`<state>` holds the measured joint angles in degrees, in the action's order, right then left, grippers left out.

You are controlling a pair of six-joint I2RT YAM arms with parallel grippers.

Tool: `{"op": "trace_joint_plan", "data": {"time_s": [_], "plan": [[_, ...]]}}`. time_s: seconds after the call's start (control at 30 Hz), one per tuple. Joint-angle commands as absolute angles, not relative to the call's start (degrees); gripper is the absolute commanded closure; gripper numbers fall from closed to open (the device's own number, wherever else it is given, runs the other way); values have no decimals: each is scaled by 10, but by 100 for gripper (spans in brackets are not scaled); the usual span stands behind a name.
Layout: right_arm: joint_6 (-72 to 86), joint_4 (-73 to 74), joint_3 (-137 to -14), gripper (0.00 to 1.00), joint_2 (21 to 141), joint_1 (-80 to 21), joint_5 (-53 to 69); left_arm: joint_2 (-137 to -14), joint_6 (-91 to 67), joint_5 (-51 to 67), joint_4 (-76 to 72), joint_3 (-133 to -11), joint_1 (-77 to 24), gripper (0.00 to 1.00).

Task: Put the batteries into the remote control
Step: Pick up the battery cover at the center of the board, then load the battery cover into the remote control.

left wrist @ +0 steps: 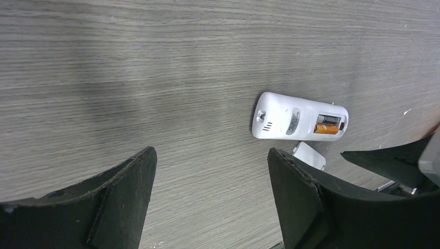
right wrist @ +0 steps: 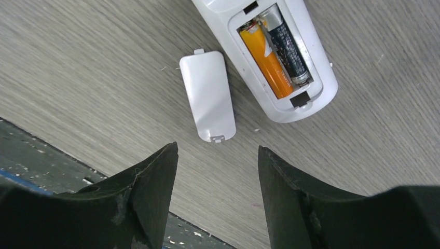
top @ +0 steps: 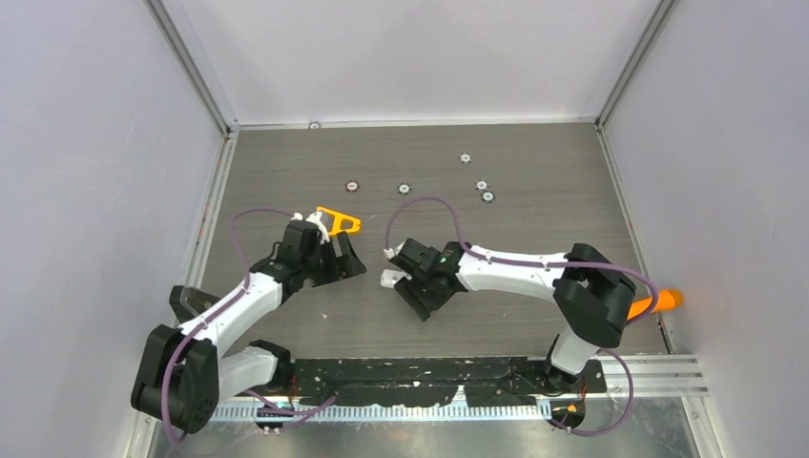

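Observation:
The remote control point(right wrist: 313, 47) lies back-up on the table with its battery bay open. The orange battery point(right wrist: 263, 52) and the dark battery point(right wrist: 288, 46) lie side by side inside the bay. The remote also shows in the left wrist view point(left wrist: 283, 120), and only as a white bit in the top view point(top: 388, 279). My right gripper point(right wrist: 218, 151) is open and empty, just short of the remote's bay end. My left gripper point(left wrist: 210, 174) is open and empty, to the left of the remote and apart from it.
The small white cover tab point(right wrist: 207, 96) lies loose beside the remote. A flat orange triangle point(top: 340, 221) lies behind my left gripper point(top: 339, 267). A big orange stick point(top: 659, 302) lies at the table's right edge. Several small round discs point(top: 482, 184) sit at the back.

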<state>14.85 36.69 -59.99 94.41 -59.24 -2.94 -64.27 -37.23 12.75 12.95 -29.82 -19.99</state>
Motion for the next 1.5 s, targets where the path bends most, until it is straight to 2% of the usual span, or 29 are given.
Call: {"op": "trace_joint_plan", "data": {"time_s": [0.0,0.27,0.4,0.57,0.73,1.03,1.23,1.47], "plan": [[111,377,-634,37,963,-593,-38,-629,-369,109,139,-317,-193,20],[85,370,-645,47,1000,-593,-13,-624,-368,117,136,-313,-187,20],[86,370,-646,61,1013,-593,-8,-624,-367,119,135,-311,-185,20],[92,373,-645,69,1021,-593,9,-622,-366,122,133,-309,-183,20],[76,381,-647,83,1009,-593,2,-619,-364,125,133,-309,-181,20],[-75,423,-665,91,923,-593,-59,-639,-363,163,122,-319,-180,20],[-170,468,-701,92,941,-592,-74,-653,-375,177,139,-338,-164,20],[-199,528,-783,92,1005,-592,-91,-662,-390,196,149,-353,-116,20]]}}
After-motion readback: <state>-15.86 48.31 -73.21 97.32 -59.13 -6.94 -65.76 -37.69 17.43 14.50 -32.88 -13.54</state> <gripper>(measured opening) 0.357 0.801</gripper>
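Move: The battery cover lies flat on the table about 3 cm below the right hand, its middle some 2 cm ahead and 1 cm to the left. Beyond it lies the remote, bay side up: its middle is about 6 cm ahead of the hand and 2 cm left, its filled battery bay about 5 cm ahead and 1 cm right. From the left hand the cover lies roughly 8 cm back, 10 cm to the right and 6 cm below. The right hand sinks a good 2 cm almost straight down, closing its half-open fingers on the side edges of the battery cover's near end, and pauses there with the cover pinched. It then lifts the cover nearly 7 cm and carries it about 4 cm forward towards the remote's battery bay, turning roughly 30 degrees counter-clockwise, while the empty left hand, still open, eases a couple of centimetres forward, left and up late on. ##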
